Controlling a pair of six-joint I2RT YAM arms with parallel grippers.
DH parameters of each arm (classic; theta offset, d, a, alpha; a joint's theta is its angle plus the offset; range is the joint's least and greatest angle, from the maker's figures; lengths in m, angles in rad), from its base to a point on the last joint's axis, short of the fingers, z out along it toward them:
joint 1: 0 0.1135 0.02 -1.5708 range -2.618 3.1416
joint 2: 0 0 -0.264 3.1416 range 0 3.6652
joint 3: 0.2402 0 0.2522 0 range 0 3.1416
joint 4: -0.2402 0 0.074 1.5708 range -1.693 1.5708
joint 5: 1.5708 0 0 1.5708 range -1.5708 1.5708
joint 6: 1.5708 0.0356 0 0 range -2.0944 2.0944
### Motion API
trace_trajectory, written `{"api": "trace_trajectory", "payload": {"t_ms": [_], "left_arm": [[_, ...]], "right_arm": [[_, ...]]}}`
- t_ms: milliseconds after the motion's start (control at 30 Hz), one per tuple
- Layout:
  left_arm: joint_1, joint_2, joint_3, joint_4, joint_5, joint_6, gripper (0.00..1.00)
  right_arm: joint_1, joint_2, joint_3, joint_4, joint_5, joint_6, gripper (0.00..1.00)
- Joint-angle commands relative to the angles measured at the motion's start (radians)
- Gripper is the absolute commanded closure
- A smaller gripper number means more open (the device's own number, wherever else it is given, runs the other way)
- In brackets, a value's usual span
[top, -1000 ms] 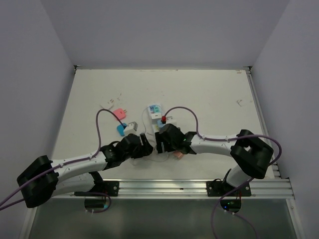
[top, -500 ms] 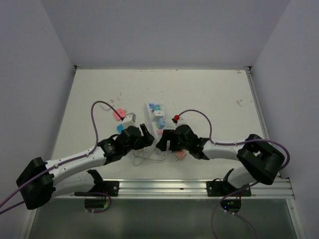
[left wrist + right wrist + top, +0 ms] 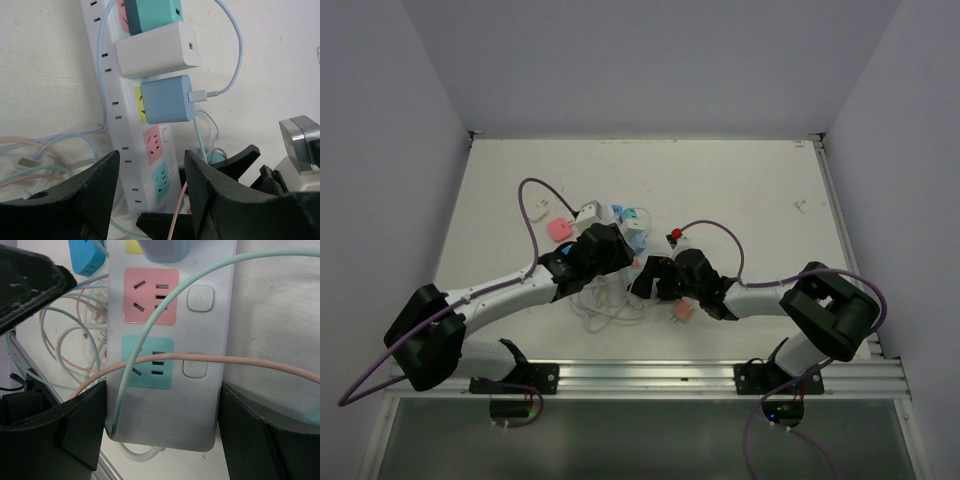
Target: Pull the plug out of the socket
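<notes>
The socket (image 3: 131,165) is a long white strip with pastel outlet faces, seen also as the socket (image 3: 170,405) and the socket (image 3: 638,262). Three plugs sit in it: teal plug (image 3: 152,14), white plug (image 3: 157,50) and blue plug (image 3: 167,102) with a pale blue cable. My left gripper (image 3: 152,155) is open above the strip, just short of the blue plug, holding nothing. My right gripper (image 3: 162,390) is shut on the strip's near end, its fingers (image 3: 82,415) pressed against both long sides. In the top view the left gripper (image 3: 610,248) and right gripper (image 3: 646,278) almost meet.
Thin teal, peach and white cables (image 3: 75,340) loop over and beside the strip. A pink plug (image 3: 560,229), a white cube (image 3: 588,212) and a peach plug (image 3: 682,311) lie loose on the table. Purple arm cables (image 3: 705,226) arch above.
My left arm has swung away from the near edge, over the strip, its jaws widening then narrowing. The right gripper keeps its hold on the strip's end.
</notes>
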Motion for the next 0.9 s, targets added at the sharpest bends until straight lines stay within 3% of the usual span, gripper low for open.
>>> {"api": "trace_trajectory", "payload": {"t_ms": [0, 300, 533, 867], "left_arm": [[0.01, 0.059, 0.05, 0.016, -0.006, 0.003, 0.42], [0.024, 0.128, 0.027, 0.011, 0.006, -0.042, 0.39], [0.028, 0.179, 0.014, 0.108, 0.093, -0.057, 0.44], [0.028, 0.206, -0.012, 0.118, 0.098, -0.081, 0.47]], "right_arm": [[0.004, 0.032, -0.033, -0.016, -0.021, 0.013, 1.0], [-0.003, 0.05, -0.034, -0.003, -0.03, 0.016, 1.0], [-0.003, 0.052, -0.034, -0.003, -0.033, 0.017, 1.0], [-0.004, 0.055, -0.044, 0.009, -0.047, 0.022, 1.0]]}}
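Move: The part of the power strip beside the pink socket lies about 7 cm below the left gripper, 2 cm to its right and 1 cm ahead. The blue plug stands roughly 4 cm ahead of that gripper, 3 cm right and 5 cm down; the white plug is about 7 cm ahead, 2 cm right and 5 cm down. From the right gripper, already clamped on the strip's near end, the pink socket part is some 7 cm ahead, 1 cm left, about level. Lower the left gripper about 6 cm, almost straight down with only a slight drift right, onto the strip just short of the blue plug. Tip its fingers some 10 degrees steeper and keep them open, so they come astride the strip, the right finger over the pink socket. Keep the right gripper's hold on the near end, practically still. ##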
